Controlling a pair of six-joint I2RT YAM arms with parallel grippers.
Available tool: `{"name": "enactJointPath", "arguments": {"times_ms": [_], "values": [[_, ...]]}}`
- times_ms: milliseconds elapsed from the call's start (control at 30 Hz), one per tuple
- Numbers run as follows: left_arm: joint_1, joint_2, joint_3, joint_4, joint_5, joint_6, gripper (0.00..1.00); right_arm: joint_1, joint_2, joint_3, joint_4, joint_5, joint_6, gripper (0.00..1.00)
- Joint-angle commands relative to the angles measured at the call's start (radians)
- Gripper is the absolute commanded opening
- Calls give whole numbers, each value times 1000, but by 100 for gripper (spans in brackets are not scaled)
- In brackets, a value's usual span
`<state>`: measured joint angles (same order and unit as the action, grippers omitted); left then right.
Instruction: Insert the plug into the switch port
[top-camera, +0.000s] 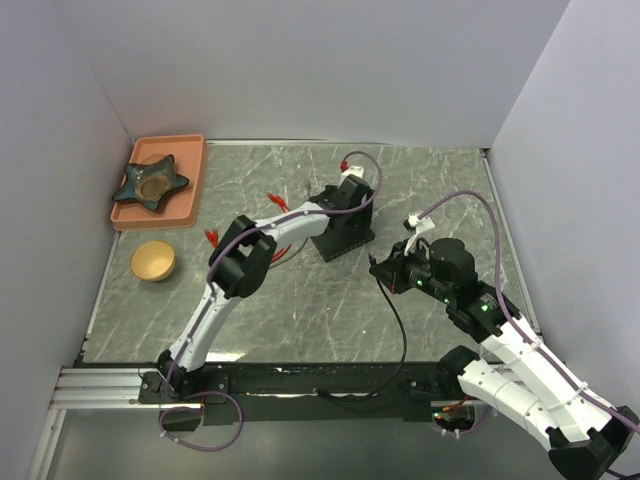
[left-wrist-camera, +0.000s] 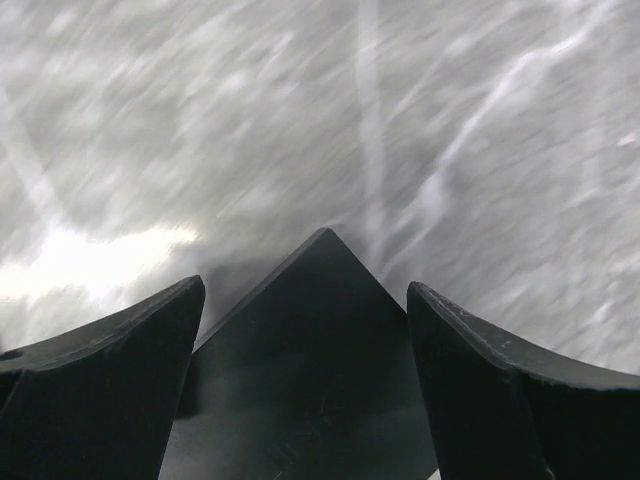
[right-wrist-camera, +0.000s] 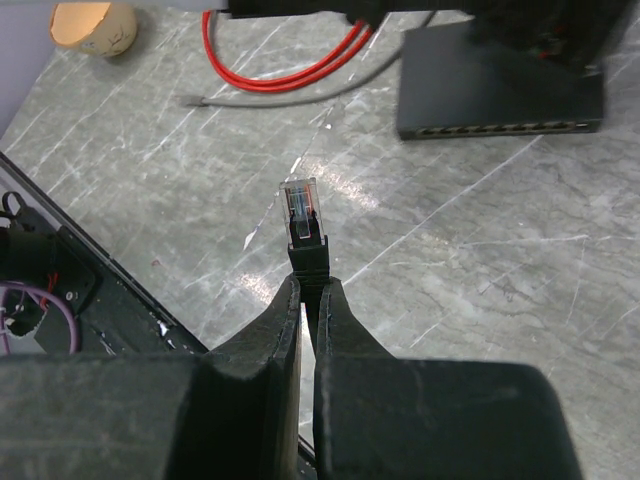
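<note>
The flat black switch box (top-camera: 343, 232) lies mid-table. My left gripper (top-camera: 345, 205) is at it. In the left wrist view the box (left-wrist-camera: 310, 380) fills the gap between both fingers of the left gripper (left-wrist-camera: 305, 290), which close on its sides. My right gripper (top-camera: 386, 270) is to the box's right. In the right wrist view the right gripper (right-wrist-camera: 309, 285) is shut on the black boot of the plug (right-wrist-camera: 302, 212), whose clear tip points ahead. The switch (right-wrist-camera: 500, 80) shows far ahead with its row of ports (right-wrist-camera: 500, 128) facing me, well apart from the plug.
An orange tray (top-camera: 192, 175) with a star-shaped dish (top-camera: 150, 182) sits at the back left, a round wooden bowl (top-camera: 153, 260) in front of it. Red cables (right-wrist-camera: 290, 62) lie left of the switch. The plug's black cable (top-camera: 400, 330) trails to the near edge.
</note>
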<state>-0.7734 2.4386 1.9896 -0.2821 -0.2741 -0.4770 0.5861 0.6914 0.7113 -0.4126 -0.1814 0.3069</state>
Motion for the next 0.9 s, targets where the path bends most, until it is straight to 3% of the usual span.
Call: {"name": "enactJointPath", "arguments": {"times_ms": [0, 267, 633, 867], "values": [[51, -35, -233, -220, -62, -97, 88, -5, 3, -9, 27, 2, 14, 0], [75, -159, -462, -190, -97, -179, 88, -3, 65, -30, 67, -10, 1, 0], [77, -372, -796, -109, -112, -259, 88, 14, 302, 16, 72, -75, -34, 0], [72, -539, -968, -46, -91, -276, 88, 158, 436, 45, 92, 34, -57, 0]]}}
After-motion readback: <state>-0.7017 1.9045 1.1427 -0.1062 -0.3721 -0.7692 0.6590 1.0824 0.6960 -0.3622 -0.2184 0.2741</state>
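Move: Clasped at its far right corner by the left fingers, the switch has its middle about 5 cm back and 4 cm left of the left hand, a centimetre lower; the right hand's plug waits about 25 cm back, straight behind and 16 cm higher. From the left hand, the near bend of the red cables is some 18 cm left and 8 cm back. From the right hand, the switch lies about 22 cm ahead, 6 cm left and 18 cm below; the red cables' bend is 19 cm ahead and 20 cm left. Dragging the switch low over the table by its far corner, the left hand goes about 15 cm left and 9 cm back towards the red cables, turning some 20 degrees counter-clockwise, its grip unchanged. The right hand keeps the plug pinched and, after a brief wait, sinks about 10 cm towards the switch's level, drifting 3 cm left late on and tipping its fingers farther down. ##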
